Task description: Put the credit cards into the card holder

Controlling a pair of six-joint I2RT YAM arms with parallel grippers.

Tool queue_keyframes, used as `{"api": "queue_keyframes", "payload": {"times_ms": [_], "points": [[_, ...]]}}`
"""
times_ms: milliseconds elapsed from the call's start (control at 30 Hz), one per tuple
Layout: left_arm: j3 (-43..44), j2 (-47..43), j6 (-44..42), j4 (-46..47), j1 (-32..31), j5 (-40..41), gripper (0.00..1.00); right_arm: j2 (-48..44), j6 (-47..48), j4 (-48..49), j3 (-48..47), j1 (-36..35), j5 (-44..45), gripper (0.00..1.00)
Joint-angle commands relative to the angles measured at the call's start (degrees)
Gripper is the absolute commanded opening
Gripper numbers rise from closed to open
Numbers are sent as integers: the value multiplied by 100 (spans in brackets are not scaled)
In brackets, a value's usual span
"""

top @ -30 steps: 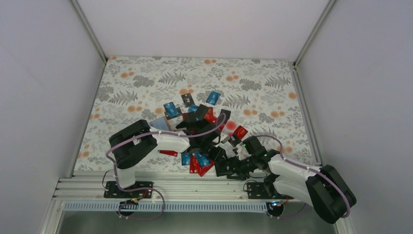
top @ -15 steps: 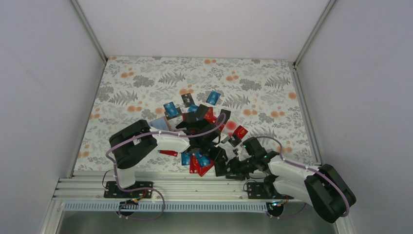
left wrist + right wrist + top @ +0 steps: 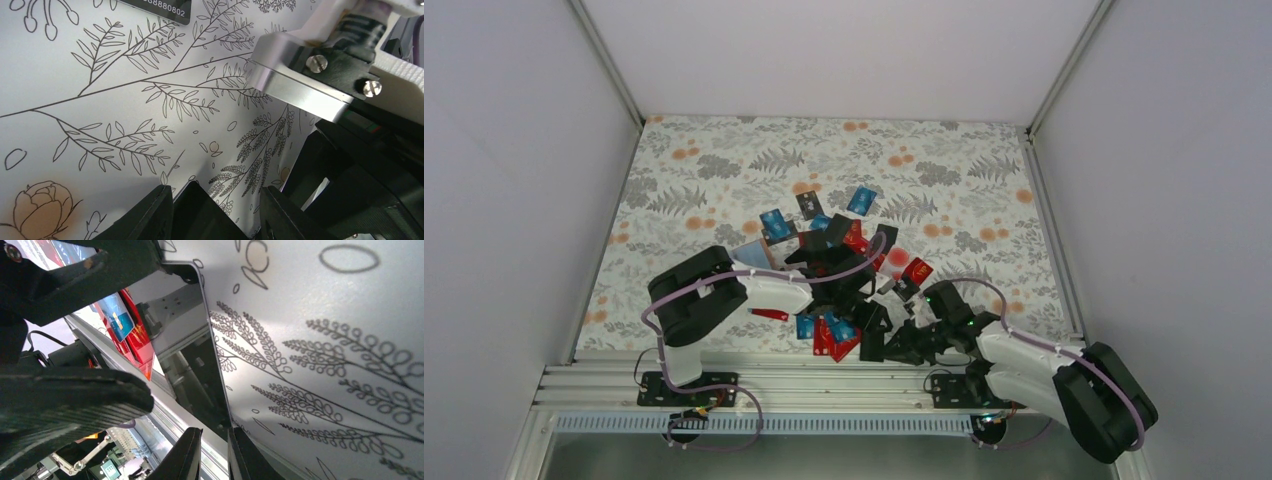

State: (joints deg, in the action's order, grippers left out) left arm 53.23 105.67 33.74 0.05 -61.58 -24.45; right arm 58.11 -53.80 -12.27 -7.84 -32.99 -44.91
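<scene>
The credit cards point(image 3: 834, 235) lie in a loose pile of blue, red and black on the flowered cloth. My left gripper point(image 3: 856, 295) hovers over the pile's near side. In its wrist view the left gripper point(image 3: 215, 215) has its fingers apart, with a dark flat corner point(image 3: 202, 210) against the left finger; whether it is held is unclear. My right gripper point(image 3: 871, 345) is low at the table's near edge. The right gripper point(image 3: 216, 450) has closed to a narrow gap on the near corner of a glossy black card point(image 3: 192, 350). The card holder lies at the pile's left edge.
Red and blue cards point(image 3: 127, 325) lie just beyond the black card, near the metal rail point(image 3: 824, 385). The right arm's metal bracket point(image 3: 300, 80) fills the left wrist view's right side. A black card with pale digits point(image 3: 155, 10) lies farther off. White walls close three sides.
The right gripper's jaws have narrowed from wide apart to a thin gap, and that arm has crept slightly left. The left arm has not moved.
</scene>
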Motion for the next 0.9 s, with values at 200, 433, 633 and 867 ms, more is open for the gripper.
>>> {"api": "queue_keyframes", "payload": {"times_ms": [200,433,633,867], "points": [[20,-547,46,-777,-81,287,46,53,393,-78,11,56,640,42],[-173,-943,-77,-1211,-81,381,46,235,503,275,130,63,358,55],[-231,-597,-100,-975,-73,254,46,368,799,-154,15,63,343,58],[-186,-76,-50,-768,-74,250,46,0,1138,-981,-12,61,116,61]]}}
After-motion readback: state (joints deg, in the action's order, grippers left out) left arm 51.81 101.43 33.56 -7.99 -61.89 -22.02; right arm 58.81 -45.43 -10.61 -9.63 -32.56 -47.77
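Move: The black card lies flat under both hands, its middle about 4 cm back and 2 cm left of the left hand, 1 cm below it. From the right hand, that middle is some 4 cm left and 2 cm ahead, about 1 cm lower. The blue card lies about 9 cm left and 1 cm back from the left hand. Another dark card is roughly 8 cm ahead and 6 cm right of that hand. Up, left and down again goes the left hand in a small hop: it climbs about 3.5 cm, shifts some 3 cm left and sinks to its old height at the black card's front part, fingers half open throughout. Meanwhile the right fingers, nearly shut by the card's back-right corner, spread wide around it as that hand rises 1.5 cm, edges about 1 cm left and turns some 10 degrees. ##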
